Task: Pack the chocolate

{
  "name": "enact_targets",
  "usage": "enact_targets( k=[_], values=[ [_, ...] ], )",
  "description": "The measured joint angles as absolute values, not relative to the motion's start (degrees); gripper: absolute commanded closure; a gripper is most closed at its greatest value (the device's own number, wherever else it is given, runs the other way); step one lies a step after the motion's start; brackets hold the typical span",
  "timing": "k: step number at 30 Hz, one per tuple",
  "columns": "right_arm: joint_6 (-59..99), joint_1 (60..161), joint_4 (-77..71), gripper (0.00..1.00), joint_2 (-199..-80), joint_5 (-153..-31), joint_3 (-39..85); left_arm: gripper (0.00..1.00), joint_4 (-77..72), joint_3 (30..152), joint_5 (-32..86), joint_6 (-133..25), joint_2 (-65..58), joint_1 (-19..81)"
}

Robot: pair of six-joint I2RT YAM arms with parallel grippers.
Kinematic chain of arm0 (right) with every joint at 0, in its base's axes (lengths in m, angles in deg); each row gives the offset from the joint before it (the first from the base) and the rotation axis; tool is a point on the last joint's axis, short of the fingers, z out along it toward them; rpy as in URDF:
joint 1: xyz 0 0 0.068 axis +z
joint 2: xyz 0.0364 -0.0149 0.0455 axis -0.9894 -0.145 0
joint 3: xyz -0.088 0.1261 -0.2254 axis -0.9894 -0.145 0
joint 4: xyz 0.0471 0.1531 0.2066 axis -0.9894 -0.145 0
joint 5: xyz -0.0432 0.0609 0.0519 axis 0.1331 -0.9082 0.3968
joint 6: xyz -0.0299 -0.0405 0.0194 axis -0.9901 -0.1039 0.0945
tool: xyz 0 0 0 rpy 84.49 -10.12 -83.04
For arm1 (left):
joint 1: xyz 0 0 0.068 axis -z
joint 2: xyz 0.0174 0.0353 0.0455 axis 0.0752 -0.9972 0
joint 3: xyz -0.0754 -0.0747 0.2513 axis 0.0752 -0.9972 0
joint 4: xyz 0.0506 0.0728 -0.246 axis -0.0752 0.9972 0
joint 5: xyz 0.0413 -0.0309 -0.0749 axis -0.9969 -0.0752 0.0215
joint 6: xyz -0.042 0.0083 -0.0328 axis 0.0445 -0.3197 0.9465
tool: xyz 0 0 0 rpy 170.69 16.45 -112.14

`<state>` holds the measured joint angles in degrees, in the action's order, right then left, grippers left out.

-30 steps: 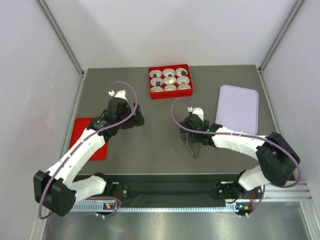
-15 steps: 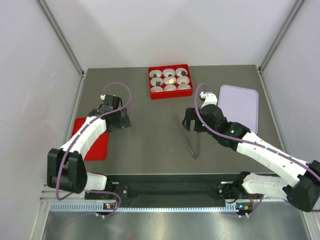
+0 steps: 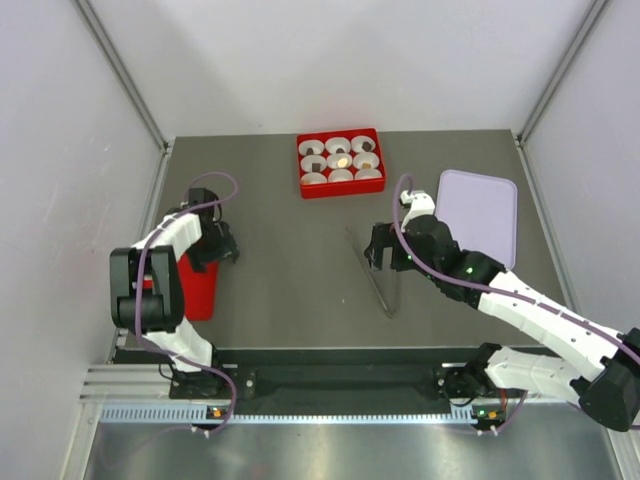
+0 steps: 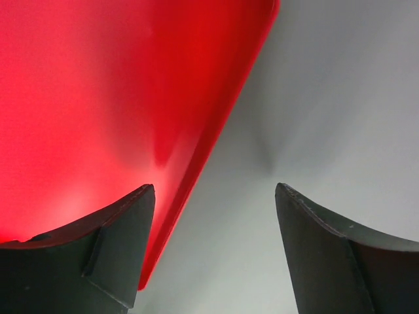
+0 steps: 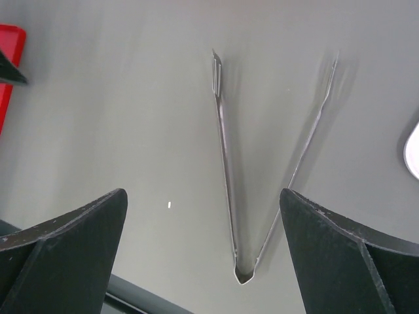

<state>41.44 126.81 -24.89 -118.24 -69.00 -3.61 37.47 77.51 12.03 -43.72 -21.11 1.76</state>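
Note:
The chocolate (image 3: 341, 160) shows as tiny tan and dark brown sweets inside some of the white paper cups of the red box (image 3: 341, 188) at the table's far middle. My left gripper (image 3: 216, 251) (image 4: 213, 216) is open and straddles the right edge of the flat red lid (image 3: 186, 292) (image 4: 98, 98): one finger (image 4: 121, 252) over the lid, the other over bare table. My right gripper (image 3: 379, 250) (image 5: 203, 222) is open wide above the metal tongs (image 3: 376, 278) (image 5: 226, 163), which lie spread on the table, not touching them.
A lavender tray (image 3: 478, 217) lies at the right, its corner (image 5: 412, 152) showing in the right wrist view. The red lid's corner (image 5: 9, 46) shows at that view's left edge. The table's dark near edge (image 5: 137, 296) runs just below the tongs' hinge.
My left arm swung left from mid-table to the red lid's edge, its jaws narrowing a little. My right arm lifted back from low over the tongs and stayed open.

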Motion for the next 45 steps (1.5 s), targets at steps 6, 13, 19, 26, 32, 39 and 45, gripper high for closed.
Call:
enact_targets(
  k=[6, 13, 19, 26, 32, 39, 45],
  values=[
    [39.9, 126.8, -24.4, 0.0, -118.1, -70.0, -3.6, 0.4, 37.7, 77.2, 16.6, -43.8, -24.7, 1.7],
    [39.4, 126.8, -24.0, 0.0, -114.9, -70.3, -4.2, 0.86, 38.6, 78.8, 18.4, -43.4, -26.2, 4.4],
    [39.5, 126.8, -23.7, 0.0, -115.0, -71.2, -4.3, 1.0, 41.0, 84.3, 21.5, -41.5, -29.0, 11.7],
    [40.5, 126.8, -16.7, 0.0, -119.1, -77.5, -5.4, 1.0, 43.5, 90.6, 27.0, -38.9, -22.8, 16.6],
    [40.8, 126.8, -7.2, 0.04, -124.6, -86.6, -5.5, 1.0, 42.6, 90.8, 36.4, -35.3, -12.4, 16.7],
    [39.7, 126.8, 4.2, 0.05, -128.6, -95.2, -5.8, 1.0, 37.4, 87.5, 45.9, -30.7, -3.9, 16.8],
    [40.3, 127.3, 9.3, 0.02, -130.9, -98.3, -5.7, 1.0, 32.7, 85.7, 47.2, -25.7, 2.6, 16.8]
  ],
)
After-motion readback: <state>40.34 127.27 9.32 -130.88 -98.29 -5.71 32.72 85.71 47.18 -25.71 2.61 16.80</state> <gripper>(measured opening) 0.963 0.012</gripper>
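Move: The red lid lies on the table with its right wall already between the left hand's open fingers; its middle is about 8 cm left of that hand, 5 cm back and 3 cm below. The chocolate box stands some 22 cm farther out than the left hand and 28 cm to its right. From the right hand the lid is roughly 46 cm left, about level and 18 cm below; the tongs lie nearly straight beneath it, and the box about 28 cm ahead, 10 cm left. The lid's right wall is pinched as the left fingers sink 2 cm and shut; staying low at first, the left hand goes right, then lifts as well, ending about 19 cm right and 21 cm higher, rolling its left side down and swinging its fingertips up and clockwise. Later the right hand, fingers still wide open, moves some 12 cm left towards the lid, rising slightly and turning counter-clockwise. ##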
